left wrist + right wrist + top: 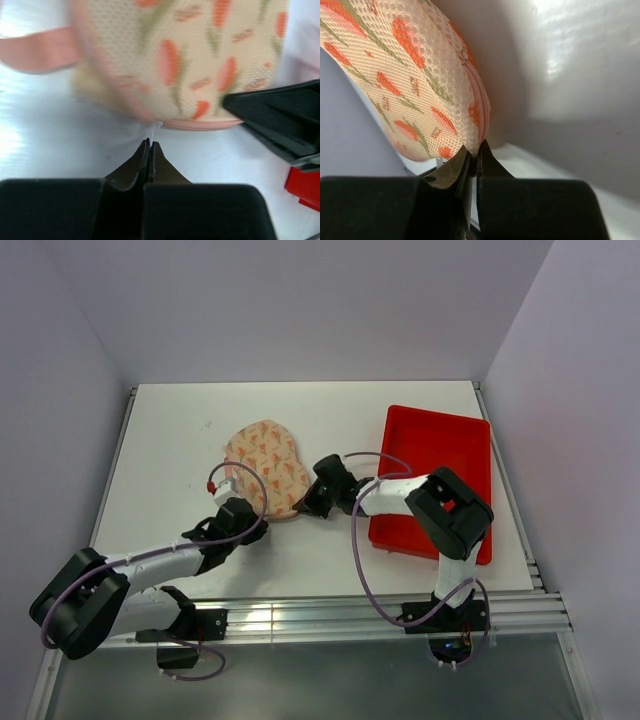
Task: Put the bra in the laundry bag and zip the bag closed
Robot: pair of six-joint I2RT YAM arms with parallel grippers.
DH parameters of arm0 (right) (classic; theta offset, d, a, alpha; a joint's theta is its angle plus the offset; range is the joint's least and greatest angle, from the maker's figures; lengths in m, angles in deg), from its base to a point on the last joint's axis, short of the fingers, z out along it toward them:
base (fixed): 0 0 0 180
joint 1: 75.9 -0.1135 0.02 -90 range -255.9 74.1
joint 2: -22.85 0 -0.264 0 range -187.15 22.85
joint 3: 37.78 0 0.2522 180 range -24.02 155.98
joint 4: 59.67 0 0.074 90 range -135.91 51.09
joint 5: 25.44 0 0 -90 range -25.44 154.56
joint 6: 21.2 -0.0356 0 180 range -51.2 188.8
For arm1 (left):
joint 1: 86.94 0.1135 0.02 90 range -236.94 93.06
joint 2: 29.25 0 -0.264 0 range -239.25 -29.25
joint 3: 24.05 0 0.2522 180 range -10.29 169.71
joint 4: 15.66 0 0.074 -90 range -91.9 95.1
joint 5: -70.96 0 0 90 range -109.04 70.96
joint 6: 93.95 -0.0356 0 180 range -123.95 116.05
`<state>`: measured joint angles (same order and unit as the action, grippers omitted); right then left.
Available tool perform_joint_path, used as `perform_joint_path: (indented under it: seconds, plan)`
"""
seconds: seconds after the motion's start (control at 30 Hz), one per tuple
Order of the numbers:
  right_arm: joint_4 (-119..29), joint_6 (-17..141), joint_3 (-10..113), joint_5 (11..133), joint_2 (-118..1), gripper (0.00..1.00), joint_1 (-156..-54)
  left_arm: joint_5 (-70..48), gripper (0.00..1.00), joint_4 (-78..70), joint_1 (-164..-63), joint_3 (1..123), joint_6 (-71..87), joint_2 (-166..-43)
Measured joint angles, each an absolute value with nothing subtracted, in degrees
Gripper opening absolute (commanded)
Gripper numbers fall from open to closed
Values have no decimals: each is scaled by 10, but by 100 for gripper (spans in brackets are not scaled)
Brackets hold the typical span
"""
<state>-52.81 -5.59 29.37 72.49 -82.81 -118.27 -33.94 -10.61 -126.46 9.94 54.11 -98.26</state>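
The laundry bag (265, 462), cream-pink with orange-red print, lies shut on the white table, its pink loop (40, 50) off to one side. My left gripper (262, 520) sits at the bag's near edge. Its jaws (150, 142) are shut, and a thin white thread (151, 131) runs from their tips to the pink zipper edge (200, 124). From the right, my right gripper (305, 505) is shut on the bag's seam (479, 115). A blurred beige patch (90, 87) shows under the bag; I cannot tell whether it is the bra.
A red plastic tray (435, 440) stands at the right of the table, just behind the right arm. Grey walls close in the table on three sides. A metal rail runs along the near edge by the arm bases.
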Motion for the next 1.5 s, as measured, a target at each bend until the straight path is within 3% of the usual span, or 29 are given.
perform_joint_path:
  seconds: [0.27, 0.5, 0.6, 0.63, 0.73, 0.77, 0.93, 1.27, 1.5]
  plan:
    - [-396, 102, 391, 728, -829, 2, -1146, -340, 0, -71, -1209, 86, 555, -936]
    - [-251, 240, 575, 722, -919, 6, -1136, -335, 0, -70, -1176, 79, 559, -904]
    - [-202, 268, 623, 708, -951, 23, -1136, -328, 0, -71, -1174, 78, 556, -897]
    - [-187, 274, 636, 702, -960, 38, -1136, -322, 0, -72, -1174, 77, 553, -895]
    - [-152, 290, 660, 677, -968, 56, -1132, -317, 0, -71, -1172, 76, 542, -895]
    - [-148, 292, 663, 672, -967, 58, -1128, -314, 0, -72, -1171, 75, 539, -896]
    - [-151, 279, 642, 661, -941, 61, -1115, -297, 0, -88, -1177, 75, 526, -937]
    - [-240, 178, 433, 702, -759, 63, -1168, -274, 0, -125, -1257, 136, 501, -1030]
    - [-310, 108, 372, 706, -740, 63, -1185, -267, 0, -149, -1274, 146, 497, -1046]
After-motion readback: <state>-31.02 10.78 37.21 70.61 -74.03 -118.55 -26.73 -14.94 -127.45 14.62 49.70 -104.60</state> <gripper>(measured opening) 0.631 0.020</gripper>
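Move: The left hand already holds the zip's pull tab; the slider sits about 2 cm ahead of its fingertips, level with them, and the laundry bag's middle some 14 cm straight ahead, 2 cm lower. The pink strap shows about 12 cm ahead and 8 cm left. The right hand already pinches the bag's near right corner: from it the slider is about 7 cm left and 2 cm back, the bag's middle 10 cm ahead and 7 cm left, the red tray 7 cm ahead and 30 cm right. Keeping its pinch on the pull tab, the left hand draws left about 4.5 cm, then dips and swings back right some 8 cm, while the right hand carries the pinched bag corner forward about 7 cm, rolling and turning counter-clockwise. The right fingers then open and let the corner go, and the hand comes back about 10 cm, rising, to stop open beside the pull tab. ##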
